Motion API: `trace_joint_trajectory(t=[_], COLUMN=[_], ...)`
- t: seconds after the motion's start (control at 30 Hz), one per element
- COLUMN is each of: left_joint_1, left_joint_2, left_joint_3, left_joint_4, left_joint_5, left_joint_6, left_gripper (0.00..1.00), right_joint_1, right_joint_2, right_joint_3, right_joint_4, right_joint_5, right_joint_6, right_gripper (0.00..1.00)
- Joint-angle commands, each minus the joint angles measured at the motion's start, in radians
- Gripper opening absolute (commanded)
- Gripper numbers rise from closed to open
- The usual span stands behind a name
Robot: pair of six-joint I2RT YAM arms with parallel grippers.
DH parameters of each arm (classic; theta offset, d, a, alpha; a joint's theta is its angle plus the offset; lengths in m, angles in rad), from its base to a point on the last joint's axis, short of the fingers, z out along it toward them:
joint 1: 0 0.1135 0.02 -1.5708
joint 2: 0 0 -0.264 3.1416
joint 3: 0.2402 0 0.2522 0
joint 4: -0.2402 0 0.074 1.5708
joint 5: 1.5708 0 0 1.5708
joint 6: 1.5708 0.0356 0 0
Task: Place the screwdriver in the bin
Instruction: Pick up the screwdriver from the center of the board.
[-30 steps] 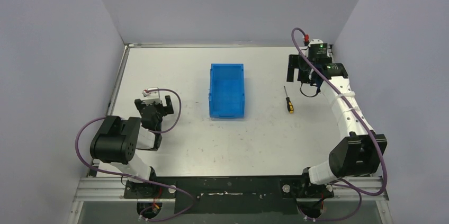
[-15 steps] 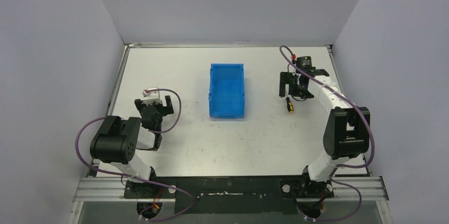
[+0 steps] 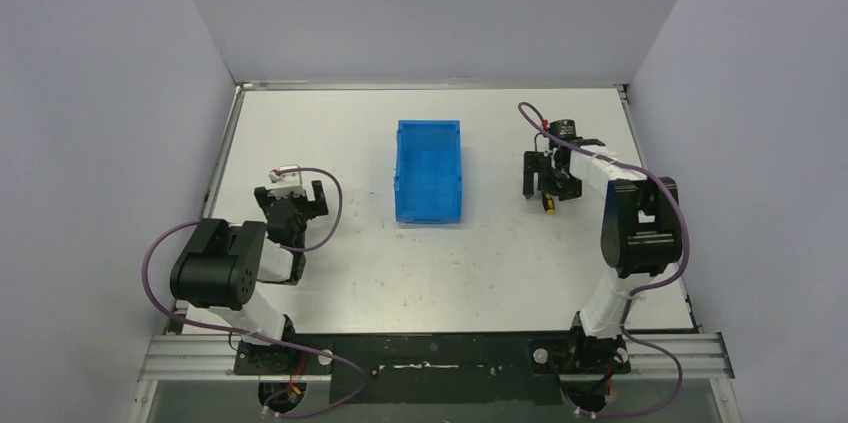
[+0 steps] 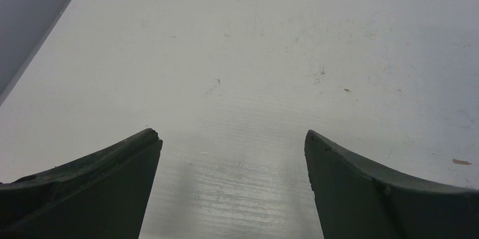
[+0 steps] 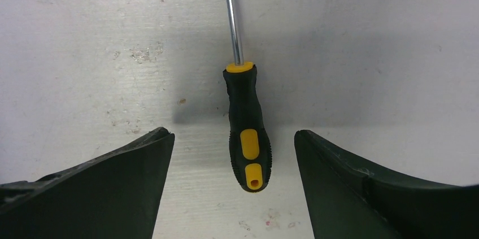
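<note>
The screwdriver (image 5: pixel 247 137) lies flat on the white table, black and yellow handle toward the wrist camera, thin metal shaft pointing away. In the top view only its handle end (image 3: pixel 548 205) shows under my right gripper (image 3: pixel 548 186). The right gripper (image 5: pixel 233 143) is open, low over the table, with one finger on each side of the handle, not touching it. The blue bin (image 3: pixel 429 170) stands empty at the table's middle, left of the screwdriver. My left gripper (image 3: pixel 292 201) is open and empty over bare table at the left, as the left wrist view (image 4: pixel 231 143) shows.
Grey walls close in the table on the left, back and right. The table's metal rim (image 3: pixel 225 158) runs along the left side. The right arm's purple cable (image 3: pixel 535 123) loops above the gripper.
My right arm has swung left and toward the near edge and come down over the screwdriver, now straddling its handle. The left arm, the bin and the screwdriver have not moved.
</note>
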Motion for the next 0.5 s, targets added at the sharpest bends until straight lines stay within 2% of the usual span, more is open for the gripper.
trace_joint_trajectory(t=[0.0, 0.17, 0.23, 0.47], left_joint_1=[0.0, 0.001, 0.0, 0.0], left_joint_2=[-0.013, -0.013, -0.013, -0.012], left_joint_3=[0.01, 0.01, 0.01, 0.01], left_joint_4=[0.03, 0.029, 0.029, 0.029], left_joint_5=[0.004, 0.004, 0.004, 0.004], left_joint_6=[0.004, 0.003, 0.004, 0.003], left_gripper=[0.97, 0.97, 0.97, 0.97], right_joint_1=[-0.009, -0.012, -0.013, -0.014], right_joint_2=[0.013, 0.026, 0.038, 0.042], right_joint_3=[0.002, 0.002, 0.005, 0.016], right_joint_4=[0.039, 0.032, 0.023, 0.01], right_joint_5=[0.004, 0.009, 0.013, 0.016], right_joint_6=[0.008, 0.008, 0.006, 0.008], right_gripper=[0.78, 0.75, 0.7, 0.31])
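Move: The screwdriver lies almost under the right hand, its shaft pointing forward: its middle is roughly 3 cm ahead and 2 cm below, with the handle already between the open fingers. The blue bin's middle stands about 27 cm to this hand's left and some 6 cm farther out, near the same height. From the left hand, the screwdriver lies about 60 cm to the right, 2 cm ahead and 5 cm lower. The right hand sinks about 1.5 cm over the screwdriver while its fingers close, pinching the handle from both sides. ##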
